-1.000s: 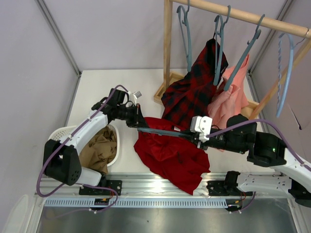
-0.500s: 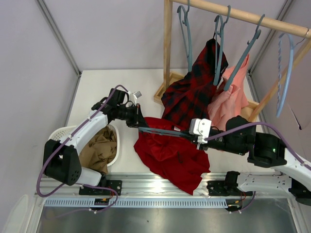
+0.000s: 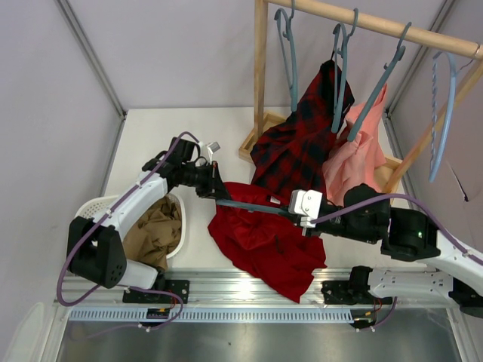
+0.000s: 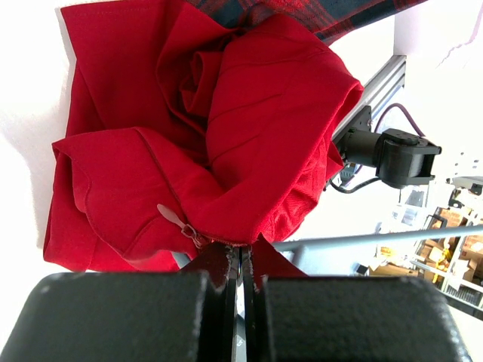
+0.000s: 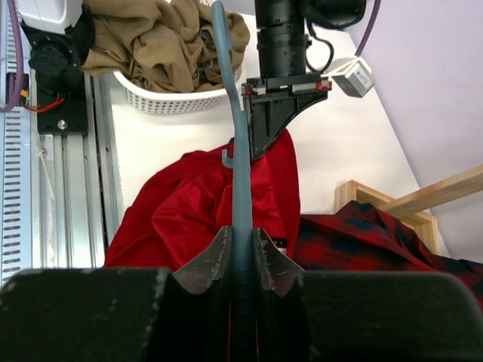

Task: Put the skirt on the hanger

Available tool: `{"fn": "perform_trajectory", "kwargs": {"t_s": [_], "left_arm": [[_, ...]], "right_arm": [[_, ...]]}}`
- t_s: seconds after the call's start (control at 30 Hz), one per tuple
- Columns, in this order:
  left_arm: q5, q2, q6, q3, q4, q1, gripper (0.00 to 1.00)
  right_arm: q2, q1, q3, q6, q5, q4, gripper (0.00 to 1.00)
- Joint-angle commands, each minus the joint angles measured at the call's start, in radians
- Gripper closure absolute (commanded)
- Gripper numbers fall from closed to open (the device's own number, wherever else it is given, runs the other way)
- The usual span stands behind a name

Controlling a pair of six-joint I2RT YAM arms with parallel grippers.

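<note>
The bright-red skirt [image 3: 264, 241] lies crumpled on the table between the arms, and fills the left wrist view [image 4: 226, 136]. My left gripper [image 3: 218, 191] is shut on an upper edge of the skirt near its zipper [image 4: 241, 253] and holds that edge up. My right gripper [image 3: 296, 217] is shut on the grey-blue hanger [image 3: 253, 206]. The hanger slopes down above the skirt, its far end by the left gripper. In the right wrist view the hanger [image 5: 238, 151] runs straight out from between the right gripper's jaws [image 5: 241, 241] past the left fingers [image 5: 264, 132].
A white basket [image 3: 96, 204] holding a tan-brown garment [image 3: 155, 230] sits at the near left. A wooden rack [image 3: 260, 83] at the back right carries a red-and-black plaid garment [image 3: 302, 139], a pink garment [image 3: 355, 162], grey-blue hangers [image 3: 290, 56] and a paler blue hanger [image 3: 441, 113].
My right arm has slid a little to the left with the hanger, pushing it further toward the left gripper. The left arm and skirt edge have stayed put.
</note>
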Motion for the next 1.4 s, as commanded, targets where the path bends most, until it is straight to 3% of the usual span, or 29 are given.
{"fn": "perform_trajectory", "kwargs": {"t_s": [0.0, 0.27, 0.63, 0.87, 1.03, 1.1, 1.27, 1.3, 1.37], "left_arm": [[0.045, -0.019, 0.01, 0.005, 0.002, 0.008, 1.0], [0.045, -0.019, 0.005, 0.002, 0.008, 0.008, 1.0], [0.03, -0.051, -0.006, -0.021, 0.007, 0.008, 1.0], [0.019, -0.058, 0.008, -0.049, 0.013, 0.009, 0.94], [-0.008, -0.064, 0.065, 0.023, -0.056, 0.031, 0.72], [-0.028, -0.071, 0.101, 0.095, -0.119, 0.042, 0.55], [-0.105, -0.103, 0.161, 0.245, -0.231, 0.065, 0.28], [-0.114, -0.113, 0.169, 0.261, -0.26, 0.074, 0.12], [-0.145, -0.137, 0.171, 0.332, -0.289, 0.085, 0.06]], "right_arm": [[-0.006, 0.007, -0.017, -0.026, 0.06, 0.023, 1.0], [-0.013, 0.015, -0.037, -0.031, 0.078, 0.099, 1.0], [-0.03, 0.026, -0.199, 0.014, 0.047, 0.367, 1.0], [-0.176, 0.026, -0.334, 0.107, 0.066, 0.608, 1.0], [-0.257, 0.026, -0.443, 0.164, 0.073, 0.725, 1.0], [-0.274, 0.027, -0.462, 0.176, 0.092, 0.73, 1.0], [-0.319, 0.026, -0.517, 0.206, 0.128, 0.783, 1.0], [-0.331, 0.026, -0.528, 0.207, 0.132, 0.808, 1.0], [-0.343, 0.024, -0.563, 0.219, 0.141, 0.826, 1.0]]}}
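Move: The left hand still pinches the red skirt's upper edge; the free end of the hanger lies right at its fingertips, about 2 cm below. From the right hand, which grips the hanger, that pinched edge is some 26 cm left, 8 cm ahead and 10 cm lower. From the left hand, the skirt's bulk lies about 15 cm right, 12 cm back and 12 cm below; the plaid garment is 25 cm right and 18 cm ahead. The left fingers let go of the red skirt's edge, opening wide as the hand lifts about 7 cm, drifting left and slightly forward. Before that, the right hand, keeping its grip, pushes the hanger about 3 cm left and down at the held edge, then draws back right and tips its fingers up by nearly 30 degrees. ##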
